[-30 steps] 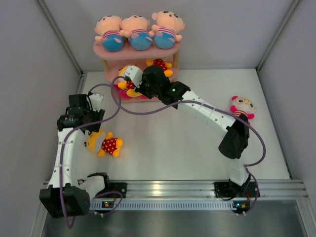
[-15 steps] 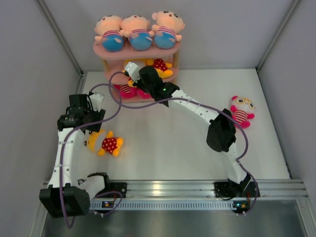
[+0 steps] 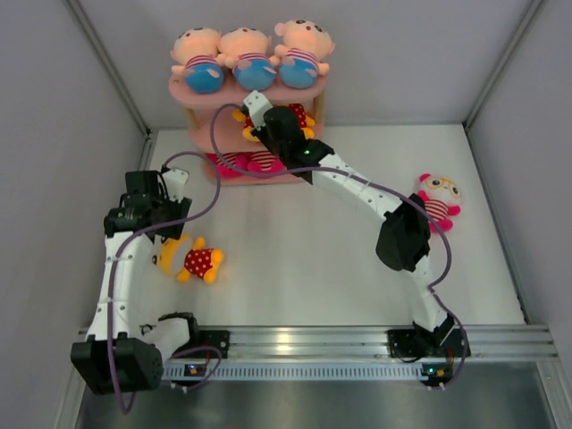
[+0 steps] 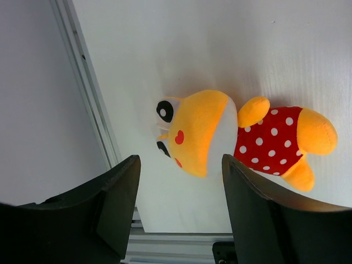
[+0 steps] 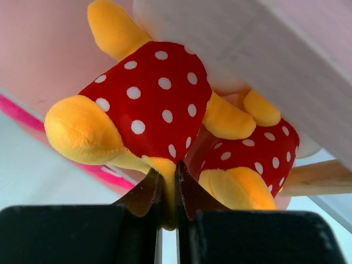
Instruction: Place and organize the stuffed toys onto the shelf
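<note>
The pink shelf stands at the back; three peach-headed stuffed toys lie along its top board. Pink-white striped toys lie on the bottom tier. My right gripper is at the middle tier. It is shut on the leg of a yellow polka-dot toy, which sits beside another yellow toy under the shelf board. My left gripper is open and hovers over a yellow polka-dot toy lying on the table. A pink-white toy lies at the right.
Grey walls close in the white table on the left, back and right. An aluminium rail runs along the near edge. A purple cable loops from the right arm across the table in front of the shelf.
My right gripper has carried the yellow toy from the shelf's front left up and to the right, into the middle tier. The left arm has not moved.
</note>
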Available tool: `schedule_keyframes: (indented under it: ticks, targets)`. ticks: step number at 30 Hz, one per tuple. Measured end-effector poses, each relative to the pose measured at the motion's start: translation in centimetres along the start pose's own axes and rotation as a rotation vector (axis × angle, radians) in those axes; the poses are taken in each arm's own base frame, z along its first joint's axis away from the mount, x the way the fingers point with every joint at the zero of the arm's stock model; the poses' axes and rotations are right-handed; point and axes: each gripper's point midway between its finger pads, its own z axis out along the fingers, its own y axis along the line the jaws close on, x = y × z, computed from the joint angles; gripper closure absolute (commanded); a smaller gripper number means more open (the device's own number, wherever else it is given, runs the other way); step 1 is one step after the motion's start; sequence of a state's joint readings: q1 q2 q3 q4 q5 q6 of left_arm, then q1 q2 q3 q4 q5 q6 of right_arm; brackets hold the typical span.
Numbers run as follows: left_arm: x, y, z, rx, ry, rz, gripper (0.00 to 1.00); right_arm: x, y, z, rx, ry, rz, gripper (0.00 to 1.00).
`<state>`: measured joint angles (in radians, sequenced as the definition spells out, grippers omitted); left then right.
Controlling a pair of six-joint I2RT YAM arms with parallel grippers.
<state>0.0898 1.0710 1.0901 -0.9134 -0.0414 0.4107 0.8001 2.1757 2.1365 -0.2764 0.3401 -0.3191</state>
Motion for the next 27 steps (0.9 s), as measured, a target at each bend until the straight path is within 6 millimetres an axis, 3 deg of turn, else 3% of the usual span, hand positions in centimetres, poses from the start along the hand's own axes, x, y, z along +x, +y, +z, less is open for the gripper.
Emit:
schedule_keyframes:
  ticks: [4,8,9,10,12,18,22,27]
  targets:
    - [0.0,0.0,0.0,0.000,0.000,0.000,0.34,0.6,-1.4,0.2,0.048,0.020,0.017,1.00]
    - [0.0,0.0,0.0,0.000,0.000,0.000,0.34,1.4,-1.5,0.2,0.069,0.030,0.027,0.96]
    - [0.0,0.0,0.0,0.001,0.000,0.000,0.34,1.9,-1.3,0.2,0.066,0.038,0.024,0.92]
    - [0.0,0.0,0.0,0.001,0.000,0.000,0.33,2.5,-1.1,0.3,0.063,0.045,0.021,0.73]
    - [0.0,-0.2,0.0,0.012,-0.003,0.002,0.33,2.7,-0.9,0.4,0.062,0.046,0.029,0.54]
    - [0.3,-2.0,0.1,0.111,-0.008,0.022,0.30,3.2,-0.7,-0.3,0.053,0.050,0.028,0.36]
    - [1.1,-3.0,0.4,0.159,0.009,0.039,0.29,3.7,-0.2,-1.6,0.051,0.052,0.012,0.34]
    - [2.3,-3.9,0.8,0.195,0.040,0.057,0.30,1.8,0.2,-3.2,0.044,0.002,0.010,0.34]
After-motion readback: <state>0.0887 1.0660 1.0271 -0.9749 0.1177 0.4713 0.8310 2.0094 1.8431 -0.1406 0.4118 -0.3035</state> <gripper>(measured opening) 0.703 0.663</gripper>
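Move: The right hand holds a fox toy by one foot in the middle shelf, the toy's middle about 7 cm ahead, 2 cm left and 2 cm above. The other fox toy on that shelf sits roughly 7 cm ahead and 8 cm right, about level in height. From the left hand, the last fox toy, lying alone on the table, is about 4 cm back, 5 cm right and 16 cm below. Still pinching the foot, the right hand eases the fox toy about 2 cm right and 2 cm down, with a touch forward at the start, then opens its fingers, lets the foot go and backs some 3.5 cm out from the shelf, rising slightly at the end. Late on, the waiting left hand sets off, open, towards the fox toy on the table, going about 3 cm right, 3 cm down and 2 cm back while its fingers tip slightly more downward and it turns a little clockwise, touching nothing yet. ##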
